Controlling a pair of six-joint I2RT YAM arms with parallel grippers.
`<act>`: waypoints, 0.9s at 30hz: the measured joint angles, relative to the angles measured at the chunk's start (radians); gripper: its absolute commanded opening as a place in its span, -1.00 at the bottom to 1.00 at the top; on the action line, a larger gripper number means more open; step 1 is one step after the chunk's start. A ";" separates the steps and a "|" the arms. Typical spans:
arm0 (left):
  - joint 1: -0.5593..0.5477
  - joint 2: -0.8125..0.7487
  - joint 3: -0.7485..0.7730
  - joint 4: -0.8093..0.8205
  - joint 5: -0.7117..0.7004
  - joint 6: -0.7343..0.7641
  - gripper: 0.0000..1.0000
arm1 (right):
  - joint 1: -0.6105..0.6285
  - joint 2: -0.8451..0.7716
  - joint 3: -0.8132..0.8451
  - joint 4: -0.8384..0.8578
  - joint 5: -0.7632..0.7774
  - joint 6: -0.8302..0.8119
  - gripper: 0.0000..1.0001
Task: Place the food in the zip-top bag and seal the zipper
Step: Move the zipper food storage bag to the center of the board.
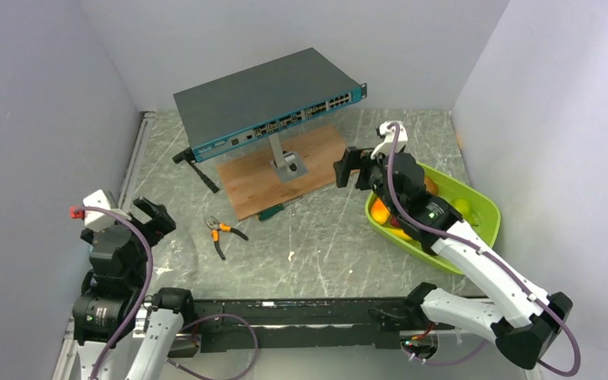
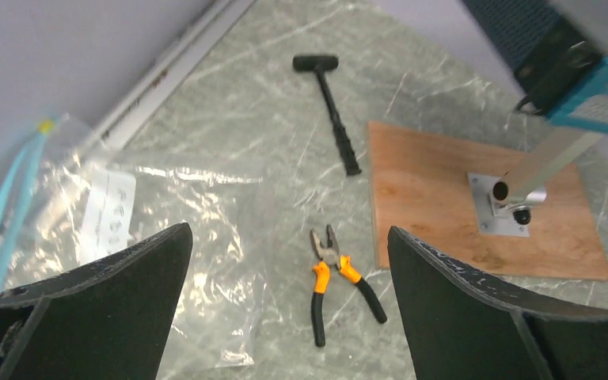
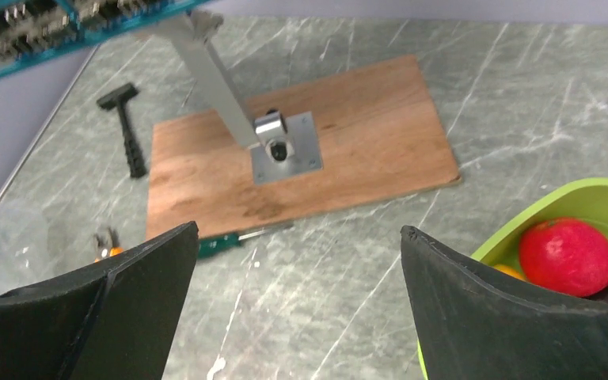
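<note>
The food lies in a lime-green tray [image 1: 487, 226] at the right: a red apple [image 3: 568, 256], an orange piece [image 1: 378, 210] and a yellow-green piece [image 1: 464, 207] show. My right arm hides the rest. The right gripper [image 1: 354, 169] [image 3: 299, 229] hangs open and holds nothing, above bare table just left of the tray. The clear zip-top bag [image 2: 142, 229] lies flat at the far left by the wall, with its teal zipper [image 2: 4, 202] along the left edge. My left gripper [image 1: 155, 216] [image 2: 289, 231] is open and holds nothing, over the bag's right side.
A network switch [image 1: 269, 99] stands on a metal post fixed to a wooden board [image 1: 281, 174] at the back middle. Orange-handled pliers [image 2: 336, 281], a black hammer [image 2: 332, 107] and a green screwdriver [image 3: 222, 241] lie on the table. Walls close in on the left, back and right.
</note>
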 measured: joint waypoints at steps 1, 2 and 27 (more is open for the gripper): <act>0.000 -0.014 -0.026 -0.014 -0.006 -0.024 0.97 | 0.000 -0.019 -0.029 0.009 -0.019 0.003 0.99; 0.000 -0.025 -0.050 -0.023 -0.008 -0.045 0.98 | 0.000 -0.037 -0.055 0.013 -0.048 0.003 0.99; 0.000 0.289 -0.417 -0.067 0.029 -0.615 0.98 | 0.056 0.058 -0.277 0.277 -0.600 0.149 0.99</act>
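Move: The zip-top bag lies flat below my left hand, its middle about 11 cm to the left, 1 cm ahead and 28 cm down. The pliers lie some 8 cm ahead and 12 cm right of that hand, the hammer about 32 cm straight ahead. From my right hand the bag is roughly 65 cm left and 12 cm back, the screwdriver 4 cm ahead and 24 cm left, the green basket 5 cm ahead and 23 cm right, all about 30 cm down. I drop my open left hand about 21 cm, nearly straight down, towards the bag's right-hand corner beside the pliers, tipping the fingers some 30 degrees downward while the hand rolls left side down and turns counter-clockwise. My right hand, also open, swings left, down and back away from the green basket, turning counter-clockwise towards the bag's side, then holds still. ##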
